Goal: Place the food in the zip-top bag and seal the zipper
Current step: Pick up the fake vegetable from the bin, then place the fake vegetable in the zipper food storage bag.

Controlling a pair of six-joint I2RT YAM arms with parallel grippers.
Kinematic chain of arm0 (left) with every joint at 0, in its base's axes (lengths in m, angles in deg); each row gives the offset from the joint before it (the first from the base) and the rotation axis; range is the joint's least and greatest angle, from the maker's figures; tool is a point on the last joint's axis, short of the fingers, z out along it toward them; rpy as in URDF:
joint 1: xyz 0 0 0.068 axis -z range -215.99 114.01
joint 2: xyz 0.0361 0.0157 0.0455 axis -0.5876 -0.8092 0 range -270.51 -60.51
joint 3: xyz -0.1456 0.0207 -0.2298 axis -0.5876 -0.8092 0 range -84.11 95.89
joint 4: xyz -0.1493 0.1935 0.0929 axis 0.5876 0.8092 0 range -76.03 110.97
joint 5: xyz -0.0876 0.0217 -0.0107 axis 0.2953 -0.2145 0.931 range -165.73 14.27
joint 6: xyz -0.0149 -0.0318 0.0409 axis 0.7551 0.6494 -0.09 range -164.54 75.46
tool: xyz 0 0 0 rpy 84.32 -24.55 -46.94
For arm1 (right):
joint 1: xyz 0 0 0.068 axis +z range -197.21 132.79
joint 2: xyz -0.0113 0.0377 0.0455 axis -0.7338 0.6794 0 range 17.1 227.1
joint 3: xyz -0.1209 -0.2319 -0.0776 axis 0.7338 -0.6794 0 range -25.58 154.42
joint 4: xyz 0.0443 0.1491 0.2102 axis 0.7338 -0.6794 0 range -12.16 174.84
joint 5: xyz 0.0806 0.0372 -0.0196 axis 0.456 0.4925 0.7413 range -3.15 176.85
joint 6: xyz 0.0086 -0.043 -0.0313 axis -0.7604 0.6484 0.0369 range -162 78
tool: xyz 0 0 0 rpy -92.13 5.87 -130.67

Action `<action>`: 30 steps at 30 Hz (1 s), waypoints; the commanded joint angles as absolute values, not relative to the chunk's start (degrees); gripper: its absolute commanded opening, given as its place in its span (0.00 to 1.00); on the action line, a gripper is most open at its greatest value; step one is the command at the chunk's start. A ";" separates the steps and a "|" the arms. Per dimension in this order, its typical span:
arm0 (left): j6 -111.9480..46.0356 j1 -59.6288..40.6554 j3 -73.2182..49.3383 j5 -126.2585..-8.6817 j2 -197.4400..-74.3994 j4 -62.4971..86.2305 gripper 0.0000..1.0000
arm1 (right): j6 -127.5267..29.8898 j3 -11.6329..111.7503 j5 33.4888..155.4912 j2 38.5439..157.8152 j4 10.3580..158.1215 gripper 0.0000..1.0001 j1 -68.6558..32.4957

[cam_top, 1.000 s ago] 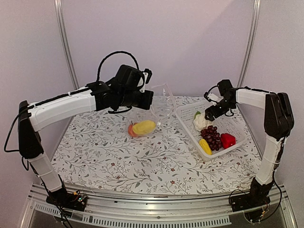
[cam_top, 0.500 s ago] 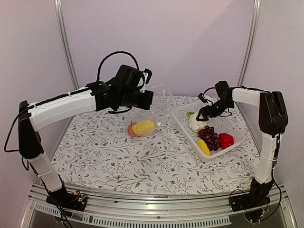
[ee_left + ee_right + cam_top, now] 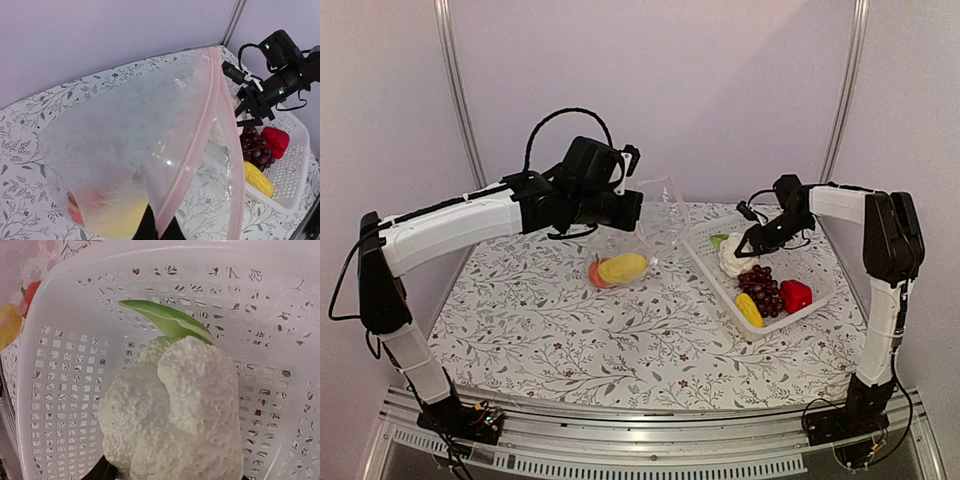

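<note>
My left gripper (image 3: 632,208) (image 3: 157,230) is shut on the pinkish zipper (image 3: 197,145) of the clear zip-top bag (image 3: 655,225) (image 3: 115,140), holding its mouth up and open toward the right. Inside the bag lie a yellow piece (image 3: 623,267) and an orange piece (image 3: 597,273). My right gripper (image 3: 752,243) (image 3: 170,475) reaches into the white basket (image 3: 820,265), its fingers closed on either side of the white cauliflower (image 3: 730,255) (image 3: 175,415) with its green leaf. Purple grapes (image 3: 761,288), a red pepper (image 3: 798,295) and a yellow piece (image 3: 750,308) lie in the basket.
The white lattice basket (image 3: 295,170) stands at the table's right side, close beside the bag's mouth. Its walls surround the right gripper on all sides. Metal frame posts (image 3: 455,90) rise at the back corners of the flowered tablecloth (image 3: 570,340).
The right gripper moved left and down onto the cauliflower and narrowed its jaws around it; the cauliflower shifted slightly left. The left arm and the bag stayed still.
</note>
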State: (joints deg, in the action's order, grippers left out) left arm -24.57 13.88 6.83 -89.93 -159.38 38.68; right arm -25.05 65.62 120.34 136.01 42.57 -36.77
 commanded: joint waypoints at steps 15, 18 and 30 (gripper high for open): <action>-25.01 13.45 8.38 -89.97 -160.71 38.66 0.00 | -23.16 68.93 132.81 112.29 40.01 0.32 -36.43; -24.78 13.46 8.59 -89.88 -160.80 38.67 0.00 | -24.29 70.83 137.16 111.49 40.40 0.32 -35.22; -23.55 13.42 9.25 -89.85 -160.91 38.69 0.00 | -29.13 75.32 147.28 112.97 42.85 0.31 -22.93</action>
State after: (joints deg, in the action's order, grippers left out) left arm -24.26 13.88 7.83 -90.06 -160.28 38.70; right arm -27.35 73.69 142.88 112.62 41.83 -27.87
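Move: In the bin, the right fingers are already shut on the white fake cauliflower, its middle about 2 cm to their left. The bag's open mouth lies roughly 21 cm to this hand's left, 3 cm back and 13 cm higher; from the left hand, it is about 5 cm ahead, 7 cm right and 6 cm down. Some 10 cm back from the right hand sit the grapes, 2 cm right, and the red pepper, 10 cm right; the yellow vegetable is 14 cm back, 2 cm left. Hoisting the pinched cauliflower fast out of the bin, the right hand goes almost straight up first, then bends left and back towards the bag's mouth while still rising: some 26 cm up, with 10 cm each left and back. The wrist tips the fingers up from steeply down towards level and turns about 20 degrees counter-clockwise; the grip is kept. The left hand holds the bag's rim still. ##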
